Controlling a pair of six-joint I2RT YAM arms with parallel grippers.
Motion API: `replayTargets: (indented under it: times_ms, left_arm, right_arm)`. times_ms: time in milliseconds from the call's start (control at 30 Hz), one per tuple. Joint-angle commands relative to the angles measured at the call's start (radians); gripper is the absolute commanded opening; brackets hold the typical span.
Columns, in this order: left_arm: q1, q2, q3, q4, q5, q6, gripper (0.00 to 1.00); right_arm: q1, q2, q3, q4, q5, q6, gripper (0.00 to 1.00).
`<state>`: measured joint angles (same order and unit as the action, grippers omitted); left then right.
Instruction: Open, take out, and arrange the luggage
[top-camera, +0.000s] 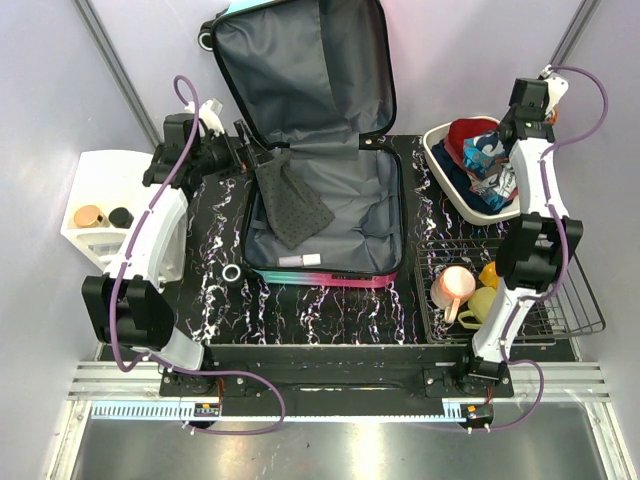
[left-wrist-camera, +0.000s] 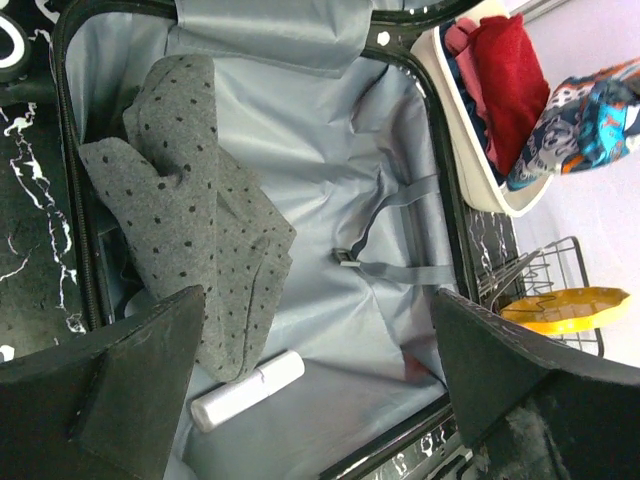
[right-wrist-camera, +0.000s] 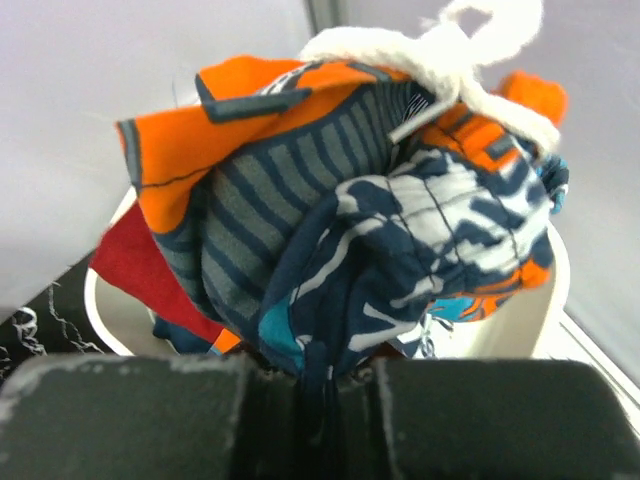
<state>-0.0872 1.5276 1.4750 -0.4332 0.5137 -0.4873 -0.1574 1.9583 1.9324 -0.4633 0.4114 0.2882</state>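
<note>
The luggage (top-camera: 345, 215) lies open mid-table, its lid propped upright at the back and its grey lining (left-wrist-camera: 350, 170) showing. Inside lie a grey dotted cloth (top-camera: 292, 200) (left-wrist-camera: 185, 225) and a white tube (top-camera: 298, 260) (left-wrist-camera: 247, 390). My left gripper (top-camera: 245, 155) (left-wrist-camera: 318, 300) hangs open at the case's left rim, above the cloth and tube, holding nothing. My right gripper (top-camera: 503, 140) (right-wrist-camera: 320, 375) is shut on a navy, orange and teal patterned garment (top-camera: 490, 160) (right-wrist-camera: 400, 230), pinched between its fingers over the white tub (top-camera: 440, 160).
The tub also holds a red cloth (top-camera: 470, 135) and dark clothes. A wire rack (top-camera: 570, 300) at the right front carries pink and yellow cups. A white stand (top-camera: 100, 180) with two small jars sits at the left. A small white ring (top-camera: 232, 272) lies beside the case.
</note>
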Motion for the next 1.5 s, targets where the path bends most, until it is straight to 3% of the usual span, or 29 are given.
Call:
replayTargets:
  times_ms: [0,200,233,267,367,500,600,700,733,833,933,1167,1467]
  left_arm:
    - [0.004,-0.015,0.002,-0.019,0.055,0.072,0.99]
    - [0.004,0.038,0.059,-0.068,0.127,0.182,0.99]
    - [0.004,0.051,0.071,-0.088,0.123,0.253,0.99]
    - [0.004,0.069,0.080,-0.104,0.118,0.301,0.99]
    - [0.009,0.066,0.105,-0.197,0.114,0.537,0.99]
    - [0.007,0.005,0.019,-0.226,0.179,0.801,0.99]
    - [0.003,0.006,0.008,-0.295,0.280,0.979,0.99]
    - [-0.068,0.083,0.071,-0.419,0.283,1.154,0.97]
    - [-0.094,0.144,0.096,-0.465,0.272,1.270,0.95]
    - [-0.198,0.245,0.156,-0.572,0.191,1.427,0.79]
    - [-0.269,0.327,0.176,-0.564,0.178,1.492,0.66]
    - [-0.465,0.485,0.228,-0.561,0.091,1.691,0.65]
    - [-0.559,0.661,0.329,-0.538,0.100,1.757,0.53]
  right_arm:
    - [-0.004,0.104,0.175,0.012,-0.109,0.066,0.18]
    - [-0.007,0.310,0.419,-0.046,-0.209,0.130,0.50]
    - [-0.005,0.338,0.485,-0.072,-0.210,0.140,0.54]
    - [-0.013,0.362,0.513,-0.086,-0.217,0.147,0.65]
    - [-0.028,0.418,0.554,-0.081,-0.304,0.163,0.74]
    - [-0.044,0.368,0.496,-0.008,-0.556,-0.010,0.98]
    - [-0.048,0.248,0.348,0.081,-0.745,-0.162,1.00]
    - [-0.050,0.118,0.133,0.242,-0.841,-0.266,1.00]
    - [-0.050,0.097,0.067,0.256,-0.853,-0.283,1.00]
    - [-0.050,0.053,0.031,0.227,-0.885,-0.359,1.00]
    - [-0.050,0.021,0.004,0.184,-0.939,-0.415,1.00]
    - [-0.050,-0.024,-0.052,0.135,-0.990,-0.452,1.00]
    - [-0.050,-0.015,-0.076,0.123,-1.000,-0.413,1.00]
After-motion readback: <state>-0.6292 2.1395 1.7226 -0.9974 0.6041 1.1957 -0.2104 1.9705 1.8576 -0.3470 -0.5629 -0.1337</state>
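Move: Some 12 cm back, 10 cm right and 27 cm below the empty left hand lies the white tube in the suitcase; the dark dotted garment lies about level and 8 cm right, equally low. The right hand pinches the patterned garment; the white basin's middle is roughly 12 cm to its left, 3 cm back and 22 cm below. The red garment heaped in the basin lies 16 cm left, level, 17 cm below. Flinging the patterned garment out over the basin, the right hand goes about 10 cm forward as its fingers spread wide and let go, then draws back and leftward over the basin, turning counter-clockwise. Meanwhile the left hand drops some 24 cm, swings right and back past the dotted garment to the white tube, turns roughly 95 degrees clockwise and half closes; contact with the tube can't be seen. ##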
